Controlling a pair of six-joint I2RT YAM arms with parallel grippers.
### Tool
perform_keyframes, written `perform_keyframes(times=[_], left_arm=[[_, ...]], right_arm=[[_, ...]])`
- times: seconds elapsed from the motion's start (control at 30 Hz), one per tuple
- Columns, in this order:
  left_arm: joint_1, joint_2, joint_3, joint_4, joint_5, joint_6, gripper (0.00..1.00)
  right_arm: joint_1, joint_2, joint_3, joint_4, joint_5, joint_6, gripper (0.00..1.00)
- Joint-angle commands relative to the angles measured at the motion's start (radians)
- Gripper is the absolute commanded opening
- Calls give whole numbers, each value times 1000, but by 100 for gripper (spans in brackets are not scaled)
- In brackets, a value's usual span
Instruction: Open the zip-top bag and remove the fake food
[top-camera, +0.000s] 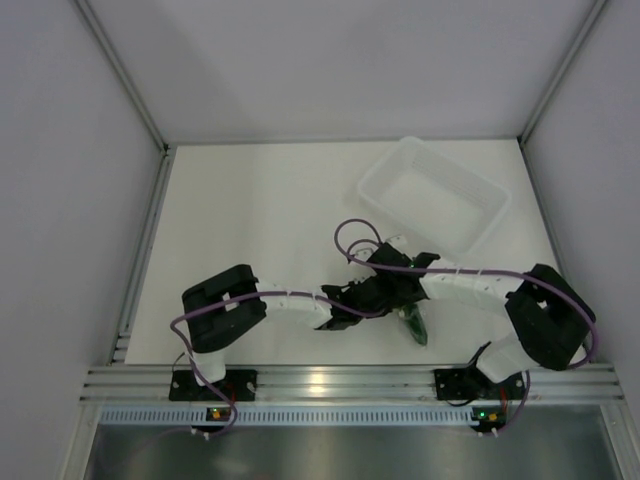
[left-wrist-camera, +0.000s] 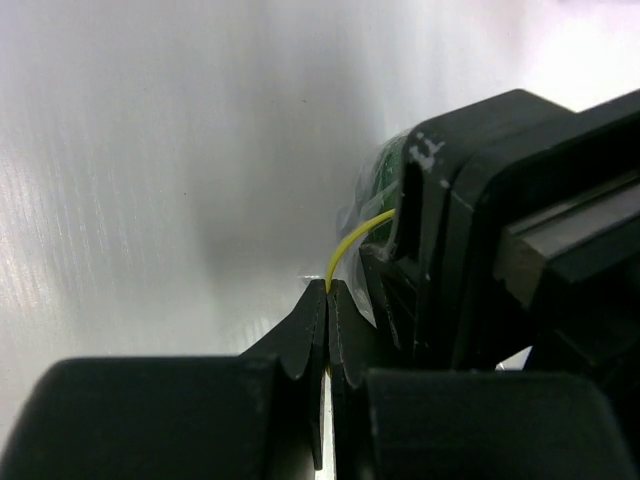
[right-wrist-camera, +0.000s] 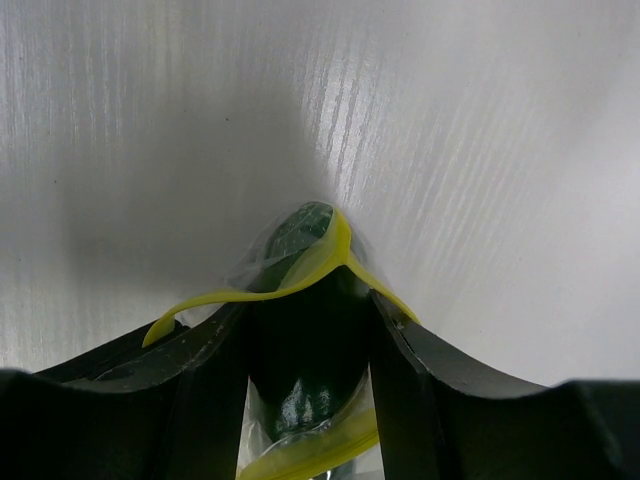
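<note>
The zip-top bag (right-wrist-camera: 252, 268) hangs just above the white table, its yellow-green zip strip (right-wrist-camera: 318, 262) pulled apart into a mouth. My left gripper (left-wrist-camera: 327, 288) is shut on one end of that strip (left-wrist-camera: 350, 238). The dark green fake food (right-wrist-camera: 308, 375) fills the gap between the fingers of my right gripper (right-wrist-camera: 310, 300), which reaches in through the bag's mouth and is shut on it. From above, the two grippers meet at the middle front, with the bag and its green content (top-camera: 414, 326) hanging just below them. In the left wrist view the right gripper's black body (left-wrist-camera: 520, 230) hides most of the bag.
A rigid clear rectangular bin (top-camera: 380, 172) stands at the back right, close behind the right arm. White walls stand on both sides, and an aluminium rail (top-camera: 330, 380) runs along the near edge.
</note>
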Motion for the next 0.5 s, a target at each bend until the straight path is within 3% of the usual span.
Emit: perform_keyframes(times=[0.0,0.13,0.47], left_arm=[[-34,-8,34,62,14,55,0],[-29,-40,26,53,-15,70,0],[61,-186,-37,17,-69,86,0]], right_arm=[[1,-16,-40,112,-19,16,24],[7,-163,-53,151,-54,-25,18],[101,-371,-94,203,-164,-147,17]])
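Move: The right fingers already grip the cucumber through the opened zip mouth. Its middle is roughly 3 cm back, 2 cm to the right and 1 cm lower. The left fingers still pinch the yellow zip strip at their tips; from them the cucumber's middle lies about 6 cm right, 3 cm back and slightly below. The white tray stands some 28 cm ahead of the right hand and 8 cm to its right, at about the same height. Raise the right gripper about 5 cm, drifting nearly 3 cm left, keeping its grip on the cucumber while the wrist rolls its left side up, tips the fingertips up and turns slightly counter-clockwise. Follow a moment later with the left gripper, shut on the zip strip, lifting it about 3.5 cm and easing it forward and left. ##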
